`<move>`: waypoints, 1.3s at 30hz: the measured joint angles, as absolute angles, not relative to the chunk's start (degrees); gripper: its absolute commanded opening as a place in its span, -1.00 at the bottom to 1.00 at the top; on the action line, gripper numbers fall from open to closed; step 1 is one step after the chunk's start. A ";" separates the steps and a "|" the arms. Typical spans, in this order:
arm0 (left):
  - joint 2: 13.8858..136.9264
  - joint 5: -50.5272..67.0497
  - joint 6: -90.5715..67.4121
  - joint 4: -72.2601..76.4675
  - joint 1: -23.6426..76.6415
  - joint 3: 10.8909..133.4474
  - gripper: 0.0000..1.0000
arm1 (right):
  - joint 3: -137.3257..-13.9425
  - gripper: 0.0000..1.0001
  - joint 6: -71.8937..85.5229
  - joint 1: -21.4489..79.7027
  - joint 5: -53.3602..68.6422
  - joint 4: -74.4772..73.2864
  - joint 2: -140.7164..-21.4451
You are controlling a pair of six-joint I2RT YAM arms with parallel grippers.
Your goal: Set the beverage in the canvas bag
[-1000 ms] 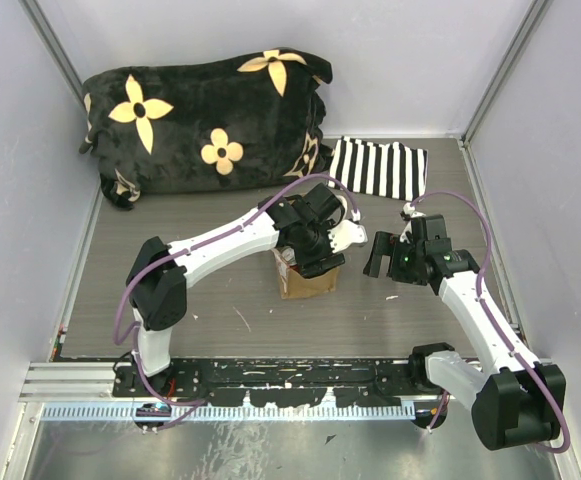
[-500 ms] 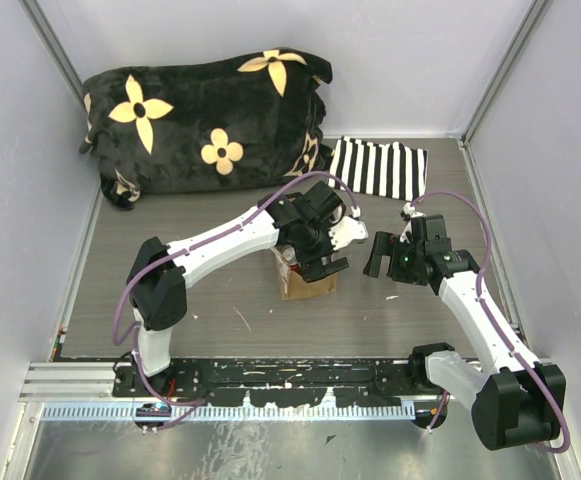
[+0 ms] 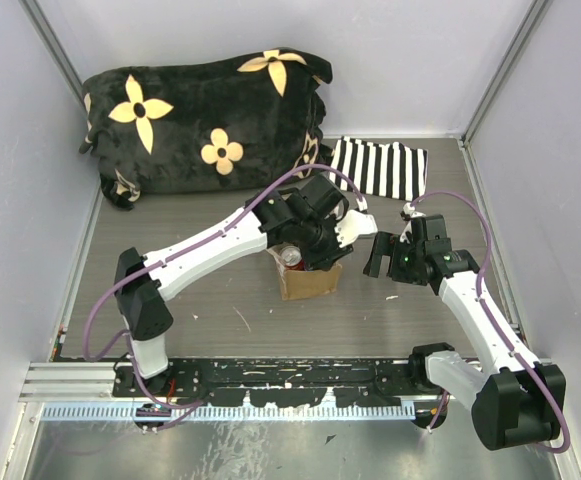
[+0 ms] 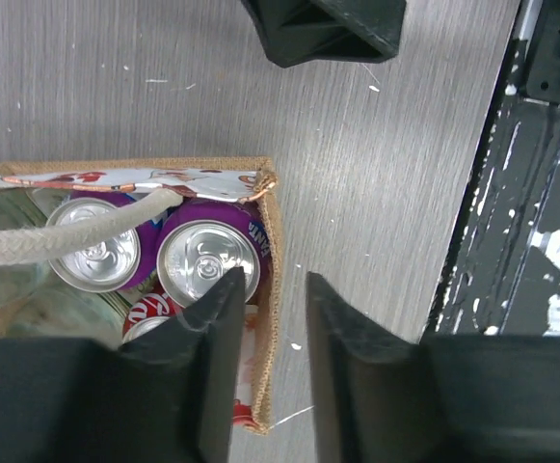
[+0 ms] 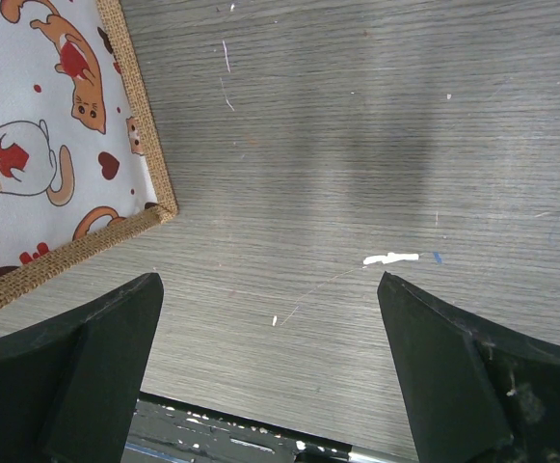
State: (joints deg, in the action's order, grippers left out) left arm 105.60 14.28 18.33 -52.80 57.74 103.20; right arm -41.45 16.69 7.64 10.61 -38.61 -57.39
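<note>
The tan canvas bag (image 3: pixel 310 282) stands mid-table, its cat-printed front also in the right wrist view (image 5: pixel 39 145). In the left wrist view it holds several cans: a purple Fanta can (image 4: pixel 207 265), a second silver-topped can (image 4: pixel 94 256) under the cream rope handle (image 4: pixel 67 236), and a red cola can (image 4: pixel 149 313). My left gripper (image 4: pixel 265 289) hovers over the bag's front wall. Its jaws are narrowly apart astride that wall and hold nothing. My right gripper (image 5: pixel 270 318) is wide open and empty over bare table right of the bag (image 3: pixel 390 262).
A black plush blanket with yellow flowers (image 3: pixel 205 115) lies at the back left. A black-and-white striped cloth (image 3: pixel 378 168) lies at the back right. White walls enclose the table; a black rail (image 3: pixel 270 378) runs along the near edge.
My left arm has swung, its elbow moving left, and the gripper has lifted slightly off the bag's top. A can top now shows in the bag. The right arm has not moved.
</note>
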 measured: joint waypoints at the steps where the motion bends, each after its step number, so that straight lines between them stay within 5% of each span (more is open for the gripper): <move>1: 105.38 14.55 18.41 -52.75 57.84 103.11 -0.62 | -41.45 1.00 16.69 7.64 10.61 -38.61 -57.39; 8: 105.10 15.16 17.76 -52.42 57.87 100.01 -0.88 | -41.45 1.00 16.69 7.64 10.61 -38.63 -57.39; 39: 108.38 13.13 16.16 -40.60 54.89 93.65 -1.00 | -41.21 1.00 16.69 7.64 10.61 -38.02 -58.54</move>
State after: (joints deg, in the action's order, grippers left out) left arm 108.38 13.13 16.16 -40.60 54.89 93.65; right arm -41.21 16.69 7.64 10.61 -38.02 -58.54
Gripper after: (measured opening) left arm 0.009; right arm 0.999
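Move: The purple can in the near right corner of the canvas bag has its middle about 3 cm ahead of the left hand, 1 cm to its right and 11 cm below, with its lid some 5 cm under the fingertips. The other purple can stands about 6 cm farther out than it; the red can's middle is some 5 cm ahead of the left hand and 5 cm to its left. From the right hand the corner can lies about 13 cm left, roughly level fore and aft, and 3 cm lower. The left hand's closed fingertips come down onto the corner can's lid, as if to press it deeper into the bag. Clear of the can, the hand first shuts its half-open fingers while dipping about 2 cm and drawing back slightly, then travels some 4 cm forward over the lid and sinks a further 4 cm or so. ##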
